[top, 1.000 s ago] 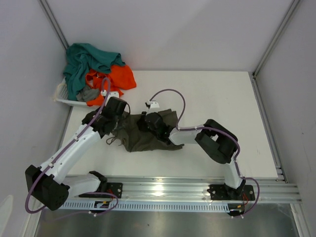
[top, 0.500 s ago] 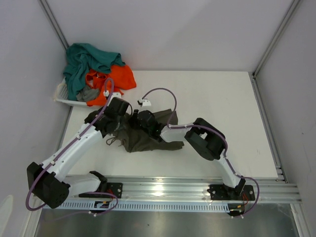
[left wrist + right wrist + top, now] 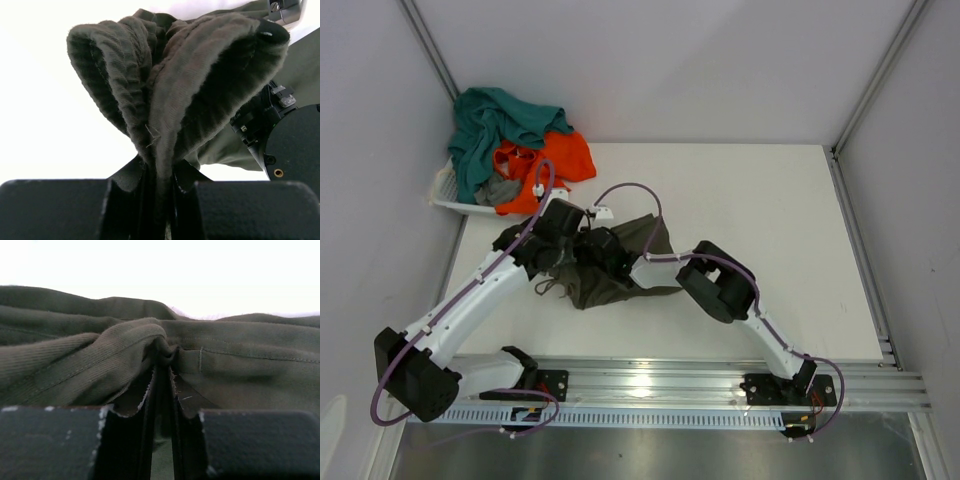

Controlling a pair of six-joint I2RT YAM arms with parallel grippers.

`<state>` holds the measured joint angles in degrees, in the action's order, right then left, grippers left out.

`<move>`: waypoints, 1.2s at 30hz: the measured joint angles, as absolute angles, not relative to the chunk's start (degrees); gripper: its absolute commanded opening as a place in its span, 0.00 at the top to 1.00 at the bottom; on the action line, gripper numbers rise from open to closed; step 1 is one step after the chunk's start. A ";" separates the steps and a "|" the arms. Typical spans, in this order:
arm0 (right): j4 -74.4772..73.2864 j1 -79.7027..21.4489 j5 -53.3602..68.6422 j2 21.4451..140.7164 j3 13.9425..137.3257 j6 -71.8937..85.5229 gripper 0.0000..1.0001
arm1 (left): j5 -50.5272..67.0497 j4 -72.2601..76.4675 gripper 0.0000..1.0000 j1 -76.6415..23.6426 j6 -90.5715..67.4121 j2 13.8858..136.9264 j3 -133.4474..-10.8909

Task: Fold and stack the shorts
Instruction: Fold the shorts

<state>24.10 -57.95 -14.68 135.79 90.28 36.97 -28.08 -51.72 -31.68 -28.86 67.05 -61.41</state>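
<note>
The dark olive-green shorts (image 3: 620, 275) lie crumpled on the white table between the two arms. My left gripper (image 3: 564, 243) is shut on a bunched fold of them; in the left wrist view the cloth (image 3: 170, 100) rises in loops from between the fingers (image 3: 125, 200). My right gripper (image 3: 593, 247) sits close beside the left one, shut on a ridge of the same shorts (image 3: 130, 350). Its wrist view is filled with olive cloth. Other shorts, teal (image 3: 490, 125), orange (image 3: 565, 155) and grey (image 3: 498, 190), are heaped at the back left.
A white plastic basket (image 3: 448, 198) at the table's back left corner holds the heap of cloth. Grey walls close in the table on three sides. The metal rail (image 3: 650, 385) with the arm bases runs along the near edge.
My right gripper has moved left, dragging its fold of the olive shorts toward the left gripper. The shorts' right part has been drawn left. The left arm has barely moved.
</note>
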 measured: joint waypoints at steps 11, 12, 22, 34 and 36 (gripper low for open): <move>20.53 -55.59 -13.98 127.00 88.14 32.29 0.82 | -28.36 -51.72 1.00 -31.73 -28.88 67.46 -61.41; 20.64 -55.16 -13.63 126.28 87.94 32.32 0.82 | -28.36 -51.75 1.00 -31.75 -28.88 67.72 -61.41; 19.40 -46.74 -11.51 110.89 71.31 32.03 0.77 | -28.97 -52.40 1.00 -31.77 -28.88 68.95 -62.17; 17.54 -36.27 -4.05 99.02 52.58 31.77 0.50 | -30.44 -55.31 0.99 -34.24 -28.97 73.49 -67.24; 17.50 -36.38 -3.73 99.07 50.46 31.79 0.46 | -31.03 -55.88 1.00 -34.63 -29.02 75.35 -68.62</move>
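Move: The right gripper is down on the left part of the shorts; the middle of their right edge lies about 26 cm to its right, level in reach and roughly 2 cm lower. The far right corner is some 20 cm right and 10 cm ahead, the near right corner about 28 cm right and 10 cm back. From the left gripper, which holds the bunched left end, that right edge is roughly 28 cm right, 7 cm ahead and 14 cm lower. Lift the right gripper off the cloth with its fingers nearly shut, raise it 8 cm or so, then swing it about 25 cm right over the shorts, opening the fingers to half on the way, and lower it again towards the right edge so that the fingers straddle that edge from above. Keep the left gripper's hold on the bunched end. ##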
